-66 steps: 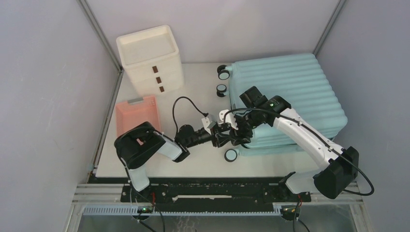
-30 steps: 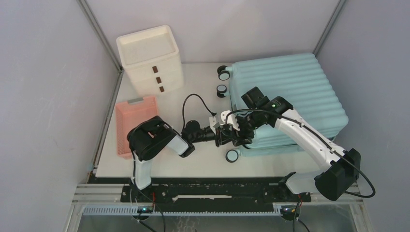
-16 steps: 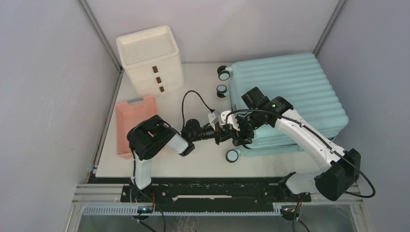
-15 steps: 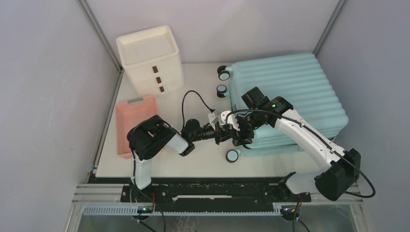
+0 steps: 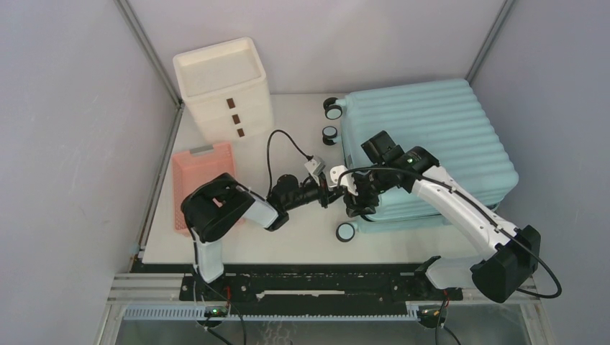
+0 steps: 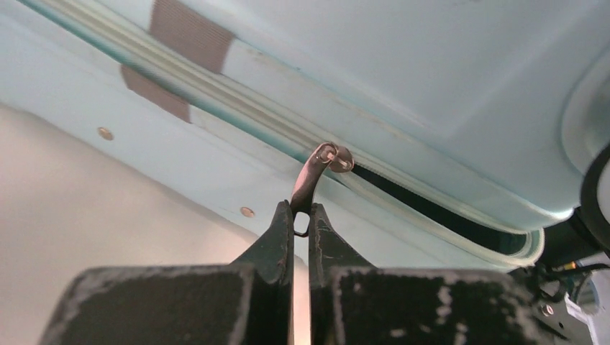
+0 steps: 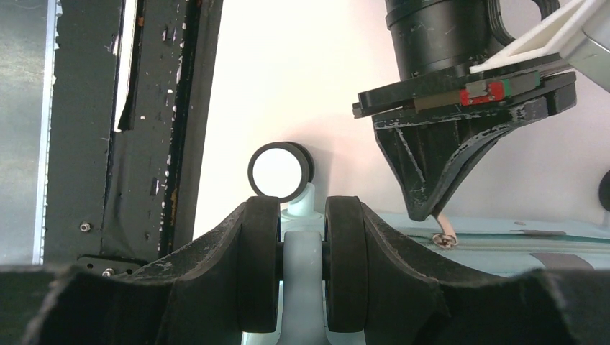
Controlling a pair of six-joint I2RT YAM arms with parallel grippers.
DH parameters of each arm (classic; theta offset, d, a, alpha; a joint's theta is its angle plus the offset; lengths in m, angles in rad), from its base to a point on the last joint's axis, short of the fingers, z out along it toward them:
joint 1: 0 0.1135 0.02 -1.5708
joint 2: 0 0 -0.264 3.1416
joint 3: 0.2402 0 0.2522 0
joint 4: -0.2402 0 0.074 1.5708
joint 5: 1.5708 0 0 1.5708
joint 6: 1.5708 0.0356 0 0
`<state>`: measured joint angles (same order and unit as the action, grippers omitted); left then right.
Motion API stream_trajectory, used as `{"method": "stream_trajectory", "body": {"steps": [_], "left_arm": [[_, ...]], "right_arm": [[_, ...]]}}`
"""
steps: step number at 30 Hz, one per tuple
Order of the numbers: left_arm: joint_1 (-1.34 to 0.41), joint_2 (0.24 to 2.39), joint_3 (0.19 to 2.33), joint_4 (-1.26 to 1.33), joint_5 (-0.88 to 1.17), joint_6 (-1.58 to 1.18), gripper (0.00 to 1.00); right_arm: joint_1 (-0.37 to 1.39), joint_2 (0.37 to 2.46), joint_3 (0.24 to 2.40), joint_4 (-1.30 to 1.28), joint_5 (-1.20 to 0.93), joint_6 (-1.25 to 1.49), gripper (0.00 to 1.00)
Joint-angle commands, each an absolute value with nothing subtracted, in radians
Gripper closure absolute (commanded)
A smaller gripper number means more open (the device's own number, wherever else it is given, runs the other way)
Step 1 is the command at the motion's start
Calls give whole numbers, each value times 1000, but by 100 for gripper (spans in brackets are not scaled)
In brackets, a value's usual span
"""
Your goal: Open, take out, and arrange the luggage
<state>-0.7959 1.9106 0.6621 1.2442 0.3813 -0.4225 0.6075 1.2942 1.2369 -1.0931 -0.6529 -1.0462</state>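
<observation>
The luggage (image 5: pixel 431 129), a pale blue ribbed suitcase, lies flat at the right of the table. My left gripper (image 6: pixel 301 215) is shut on its metal zip pull (image 6: pixel 311 183), which hangs from the slider (image 6: pixel 334 157) on the side seam. Right of the slider the seam shows a dark open gap (image 6: pixel 431 208). From the suitcase's near-left corner a twin caster wheel (image 7: pixel 302 287) sticks out, and my right gripper (image 7: pixel 302 266) is shut on it. The right wrist view also catches the left gripper (image 7: pixel 439 172) pinching the zip pull (image 7: pixel 446 233). From above, both grippers meet at that corner (image 5: pixel 349 198).
A white three-drawer box (image 5: pixel 223 90) stands at the back left. A pink basket (image 5: pixel 201 183) lies near the left arm's base. Other suitcase wheels (image 5: pixel 332 108) (image 5: pixel 345 231) jut out on its left side. A black rail (image 5: pixel 302 284) runs along the near edge.
The left jaws have closed onto the zip pull, and the left arm's elbow has swung a little to the left. The right arm has kept its hold on the wheel.
</observation>
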Motion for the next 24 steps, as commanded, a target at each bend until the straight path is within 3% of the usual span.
{"method": "stream_trajectory", "body": {"steps": [1, 24], "left_arm": [[-777, 1838, 703, 1169, 211, -405, 100], [-613, 1886, 1075, 652, 201, -446, 100]], "right_arm": [[584, 1238, 1237, -1040, -744, -1022, 100], [615, 1139, 1149, -1080, -723, -1039, 100]]}}
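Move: The left hand already pinches the zipper pull; its slider sits about 3 cm right and 1 cm ahead. The brown fabric tabs, towards which it is taken, lie some 8 cm ahead and 2 cm right; the far lower wheel about 19 cm ahead, 3 cm left; the near wheel roughly 13 cm back, 2 cm right. From the right hand, on the suitcase's near corner, the tabs lie some 16 cm ahead, 4 cm left. The left hand drags the pinched pull forward about 9 cm along the seam while the right keeps its grip. ##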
